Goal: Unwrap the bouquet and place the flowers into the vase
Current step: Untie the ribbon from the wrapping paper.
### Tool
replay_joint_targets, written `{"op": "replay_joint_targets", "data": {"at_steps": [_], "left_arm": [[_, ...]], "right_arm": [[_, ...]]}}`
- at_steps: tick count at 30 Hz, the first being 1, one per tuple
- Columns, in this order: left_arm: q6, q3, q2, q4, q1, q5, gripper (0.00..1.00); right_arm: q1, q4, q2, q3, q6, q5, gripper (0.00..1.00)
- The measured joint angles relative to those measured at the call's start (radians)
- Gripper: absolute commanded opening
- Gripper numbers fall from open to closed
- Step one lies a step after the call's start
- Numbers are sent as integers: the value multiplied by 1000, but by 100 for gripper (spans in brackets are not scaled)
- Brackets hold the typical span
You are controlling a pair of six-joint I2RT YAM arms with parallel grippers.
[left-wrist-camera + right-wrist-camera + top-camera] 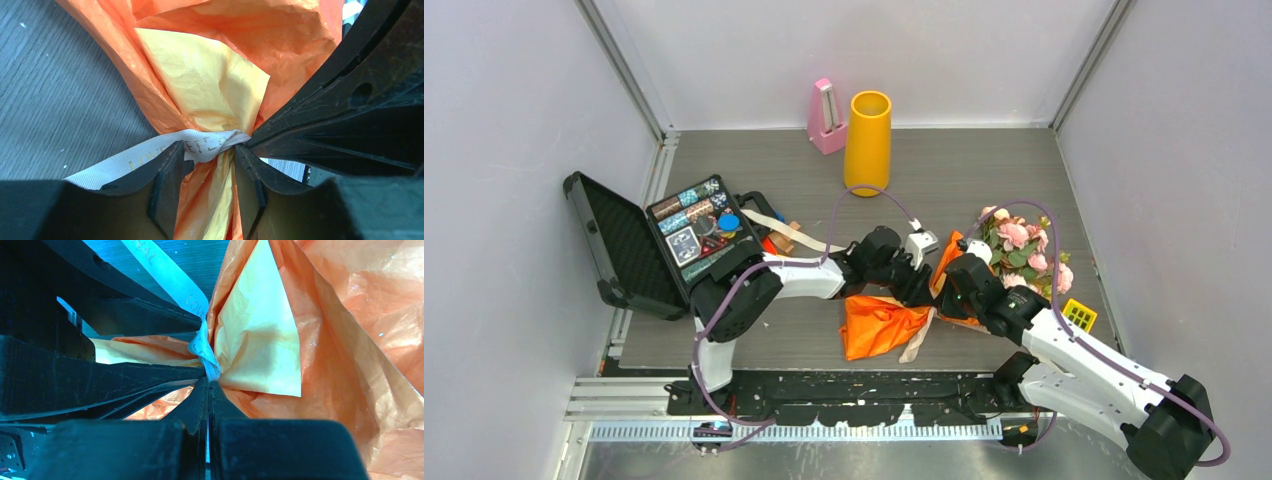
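The bouquet lies across the table, its pink flowers (1016, 245) to the right and its crinkled orange paper (879, 325) spread toward the near edge. A beige ribbon (145, 157) ties the paper's narrow neck. My left gripper (209, 148) straddles that neck just below the knot, with bunched paper (210, 195) filling the gap between its pads. My right gripper (209, 382) is shut, its tips pinching the ribbon (202, 347) at the knot. Both grippers meet at the bouquet's middle (934, 285). The yellow-orange vase (868, 140) stands upright at the back.
A pink metronome (826, 118) stands left of the vase. An open black case (639, 245) with small items lies at the left, a beige strap (774, 225) beside it. A small yellow grid piece (1079, 317) sits right of the bouquet.
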Motion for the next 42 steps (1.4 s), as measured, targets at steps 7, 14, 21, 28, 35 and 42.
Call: {"op": "replay_joint_targets", "data": {"at_steps": [7, 14, 21, 28, 35, 42], "left_arm": [[0, 21, 31, 18, 0, 23, 39], [-14, 34, 55, 56, -2, 71, 0], [-47, 29, 56, 97, -3, 57, 0], [-144, -43, 50, 180, -10, -26, 0], [-215, -97, -3, 200, -10, -99, 0], [-275, -163, -62, 193, -2, -191, 0]], "right_arm": [[0, -7, 1, 0, 0, 8, 0], [-1, -6, 5, -1, 0, 11, 0], [-2, -6, 9, -4, 1, 13, 0], [-4, -34, 23, 6, 9, 15, 0], [-4, -56, 24, 31, 26, 13, 0], [-4, -15, 55, 38, 13, -38, 0]]}}
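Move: The ribbon at the gathered neck of the wrapping paper crosses just in front of the left hand's half-open fingers, about 2 cm to its right and 1 cm lower. The paper's lower end lies some 10 cm left, 5 cm back and 3 cm below that hand; the flowers' heads are roughly 19 cm right and 9 cm ahead of it, about level. The right hand already pinches the ribbon; this crossing lies barely 1 cm ahead of its tips, level sideways, 1 cm down. Easing right about 2 cm, the left hand brings its half-open fingers over the ribbon beside the knot and closes them fully on it. Then it draws back leftward some 3 cm and slightly forward, away from the neck of the paper, turning counter-clockwise nearly 20 degrees. The right hand keeps its ribbon pinch nearly in place, going about a centimetre left late on. ##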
